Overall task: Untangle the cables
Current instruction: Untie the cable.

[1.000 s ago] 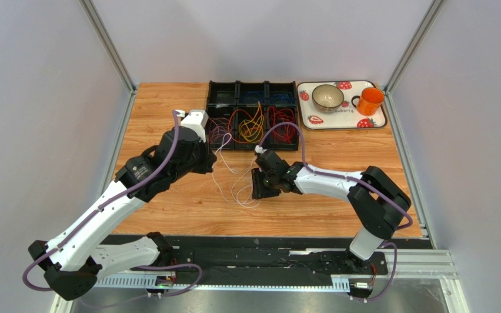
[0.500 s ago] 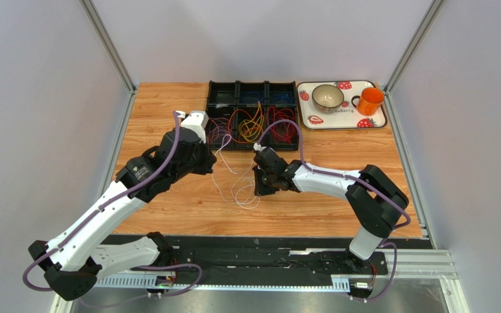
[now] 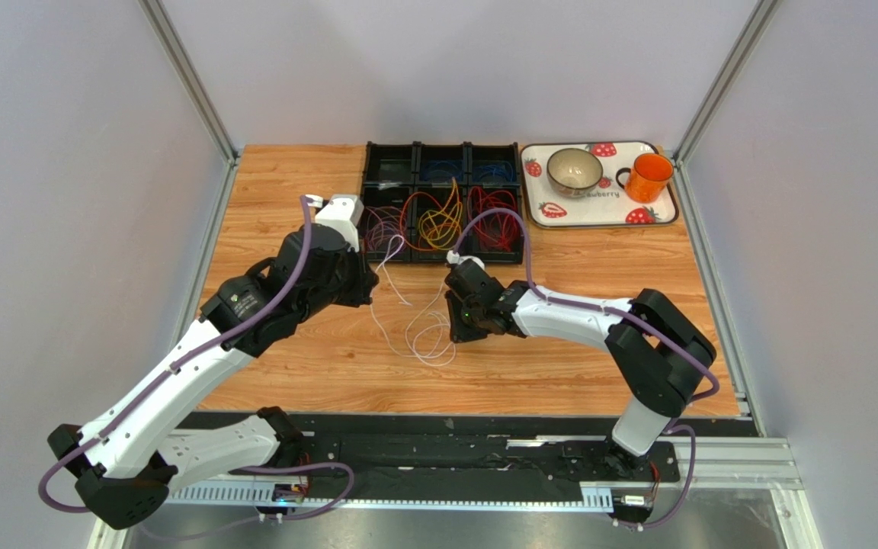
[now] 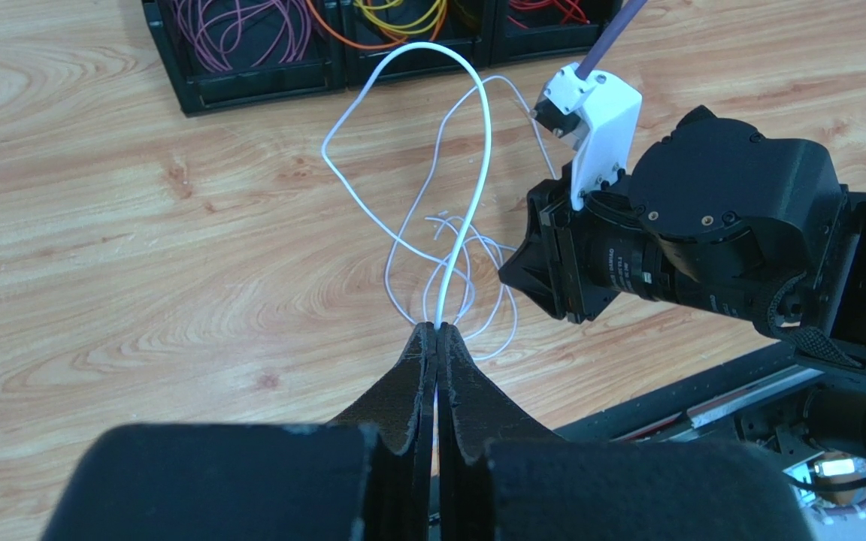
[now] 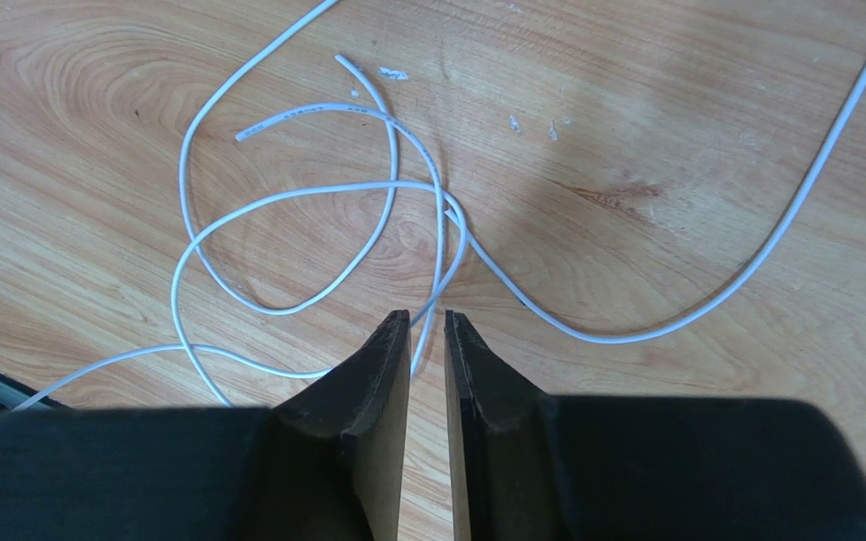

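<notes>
Thin white cables (image 3: 415,332) lie in a loose tangle on the wooden table between my two grippers. My left gripper (image 4: 438,329) is shut on one white cable (image 4: 474,169), which rises from its tips in a long loop. In the top view the left gripper (image 3: 367,295) sits left of the tangle. My right gripper (image 5: 427,318) hangs just over the knot of white cables (image 5: 325,214), jaws a narrow gap apart. One loose strand runs into that gap ungripped. Purple (image 3: 384,229), orange and yellow (image 3: 438,223), red (image 3: 495,223) and blue (image 3: 455,169) cables lie in a black bin.
The black divided bin (image 3: 444,149) stands at the back centre. A strawberry-print tray (image 3: 667,212) at the back right holds a bowl (image 3: 574,170) and an orange mug (image 3: 647,177). The right arm's wrist (image 4: 686,225) is close to my left gripper.
The right gripper has moved a little away from the near edge, over the knot; its jaws narrowed and then parted slightly. The left gripper holds its white cable as before.
</notes>
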Action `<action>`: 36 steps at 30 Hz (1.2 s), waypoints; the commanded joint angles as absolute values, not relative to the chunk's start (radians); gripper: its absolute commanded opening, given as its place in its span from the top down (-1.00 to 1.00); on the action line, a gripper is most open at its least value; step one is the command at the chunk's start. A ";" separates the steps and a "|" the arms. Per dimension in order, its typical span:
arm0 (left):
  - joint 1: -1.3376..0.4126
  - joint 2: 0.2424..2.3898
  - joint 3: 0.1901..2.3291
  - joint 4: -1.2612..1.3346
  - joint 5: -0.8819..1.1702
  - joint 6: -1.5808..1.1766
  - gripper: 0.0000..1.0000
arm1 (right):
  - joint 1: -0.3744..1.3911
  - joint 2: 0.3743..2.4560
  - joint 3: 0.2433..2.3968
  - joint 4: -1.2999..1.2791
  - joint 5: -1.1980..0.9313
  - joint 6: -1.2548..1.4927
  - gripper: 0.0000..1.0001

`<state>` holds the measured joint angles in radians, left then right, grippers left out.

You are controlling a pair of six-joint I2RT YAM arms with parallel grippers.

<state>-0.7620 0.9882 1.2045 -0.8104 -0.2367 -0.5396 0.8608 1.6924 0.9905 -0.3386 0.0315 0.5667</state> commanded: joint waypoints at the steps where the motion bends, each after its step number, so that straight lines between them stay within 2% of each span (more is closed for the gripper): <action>1: -0.756 0.969 1.201 -0.788 -0.233 -0.540 1.00 | 0.864 1.684 1.031 -0.334 0.077 0.546 0.56; 20: -0.756 0.970 1.204 -0.792 -0.229 -0.543 1.00 | 0.864 1.752 1.054 -0.321 0.072 0.538 0.52; 23: -0.756 0.969 1.201 -0.790 -0.229 -0.543 1.00 | 0.864 1.759 1.052 -0.314 0.071 0.541 0.60; 25: -0.756 0.971 1.203 -0.792 -0.229 -0.542 1.00 | 0.865 1.761 1.051 -0.311 0.078 0.538 0.87; 27: -0.756 0.969 1.206 -0.795 -0.230 -0.541 1.00 | 0.864 1.756 1.054 -0.310 0.089 0.537 1.00; 36: -0.756 0.925 1.250 -0.888 -0.290 -0.517 1.00 | 0.845 1.591 1.129 -0.441 0.169 0.482 1.00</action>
<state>-0.7620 0.9730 1.2034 -0.8318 -0.2462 -0.5365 0.8600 1.7279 1.0454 -0.3824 0.0937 0.5262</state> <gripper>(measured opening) 0.008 0.007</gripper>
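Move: The strand of white cable to be pinched lies about 1 cm ahead of the right hand and 1 cm below it, straight in line with the slightly parted fingertips. The middle of the white loops is some 4 cm to the left of that hand and 1 cm back; the black box's middle is about 22 cm ahead and 2 cm left. From the left hand, already gripping the cable higher up, the strand is roughly 12 cm right, 2 cm ahead and 25 cm below. The right hand eases about 1 cm forward over the strand and sinks about 1 cm to it with its fingers a little open, then shuts them fully and pinches the white cable beside the crossing loops. It at once starts back up with the strand, rising about 1 cm and edging forward, while the left hand stays almost still, keeping its shut grip on the raised part of the cable. ##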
